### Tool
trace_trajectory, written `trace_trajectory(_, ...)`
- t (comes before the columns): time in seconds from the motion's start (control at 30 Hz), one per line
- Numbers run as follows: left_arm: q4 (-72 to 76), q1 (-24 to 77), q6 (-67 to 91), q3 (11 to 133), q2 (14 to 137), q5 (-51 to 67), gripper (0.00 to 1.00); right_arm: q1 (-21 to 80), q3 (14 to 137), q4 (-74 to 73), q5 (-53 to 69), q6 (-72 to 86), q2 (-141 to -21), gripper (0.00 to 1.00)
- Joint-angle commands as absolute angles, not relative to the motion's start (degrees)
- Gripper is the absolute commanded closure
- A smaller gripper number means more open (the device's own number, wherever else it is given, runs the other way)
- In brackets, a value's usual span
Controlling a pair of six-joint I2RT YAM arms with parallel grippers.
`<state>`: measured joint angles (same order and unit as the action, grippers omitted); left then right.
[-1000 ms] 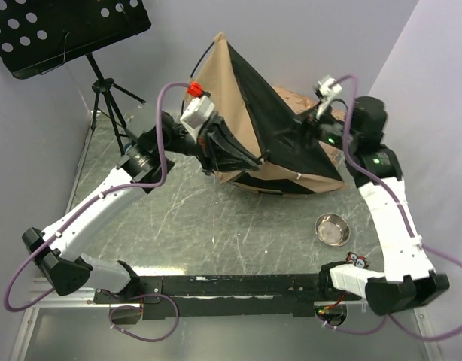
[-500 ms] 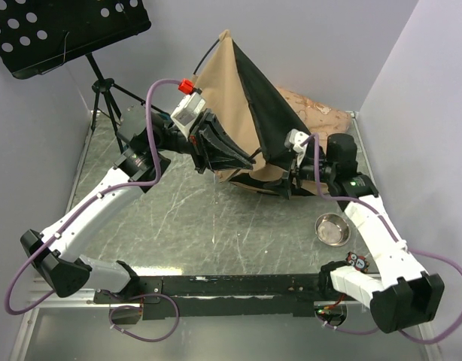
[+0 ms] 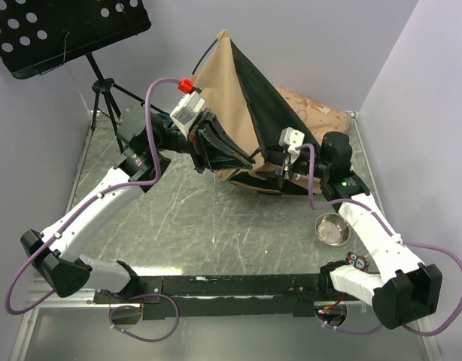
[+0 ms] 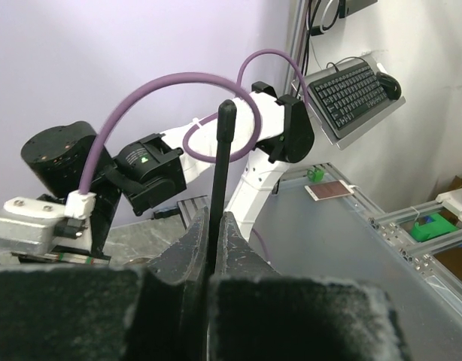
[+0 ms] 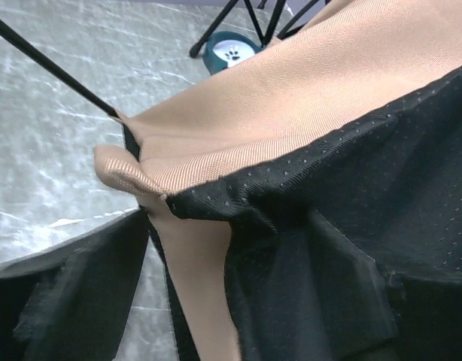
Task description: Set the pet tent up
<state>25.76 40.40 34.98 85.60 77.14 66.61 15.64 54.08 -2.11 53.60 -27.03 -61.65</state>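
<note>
The pet tent stands half raised at the back of the table, with tan cloth to the left and a black panel to the right. My left gripper is at its left front side, shut on a thin black pole that rises between the jaws. At the tent's lower front edge my right gripper is open. In the right wrist view the tan-and-black hem hangs between the wide jaws of the right gripper, and the black fabric lies behind the right finger. Another pole runs up to the left.
A small steel bowl sits near the right arm. A pinkish cushion lies behind the tent at the back right. A music stand on a tripod occupies the back left corner. A blue pet bowl shows beyond the tent. Walls close in on both sides.
My right arm has swung from the tent's back right side down to its lower front edge. The left gripper has shifted slightly with the pole, and the tent stands narrower and more upright.
</note>
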Motion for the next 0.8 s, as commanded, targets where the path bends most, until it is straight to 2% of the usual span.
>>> trace_trajectory(0.0,24.4,39.9,37.4,87.8,78.1,65.9,0.99,16.9,56.5,0.3,54.9,-29.7,-63.6,0.36)
trace_trajectory(0.13,13.5,38.8,35.1,91.5,79.6,63.6,0.99,17.2,58.4,-2.0,58.1,-26.1,-63.4,1.0)
trace_trajectory(0.33,4.8,36.9,36.3,88.8,79.3,58.5,0.99,17.1,61.3,-1.0,62.9,-13.8,-62.1,1.0)
trace_trajectory(0.57,-10.7,35.8,26.7,87.9,79.8,52.0,0.99,15.0,63.2,3.4,65.8,-0.1,-63.8,1.0)
trace_trajectory(0.67,-15.1,34.5,20.9,85.5,79.0,51.4,0.99,13.2,64.3,5.3,67.1,8.9,-66.0,1.0)
trace_trajectory(0.77,-24.6,33.8,12.1,86.0,80.4,57.6,0.99,11.9,64.9,8.3,67.1,16.7,-67.3,1.0)
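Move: The tent corner with its tan tab sits right between the right hand's open fingers, its middle about 2 cm left and 2 cm back of them, at their height. The pole's rounded tip, already in the left hand, is some 13 cm back, 5 cm left and 19 cm up from the right hand; the steel bowl lies about 11 cm back, 22 cm right and 28 cm below it. From the left hand the tent corner is roughly 14 cm ahead, 4 cm right and 19 cm down. The right fingers shut on the tent corner, pinching the black edge just inside the tan tab, then after a slight dip lift it about 4 cm and draw it a little back, the hand rolling some 25 degrees with its top forward. The left hand, still gripping the pole near its tip, moves forward and down about 8 cm each way towards that corner, its fingers swinging forward and dipping. ##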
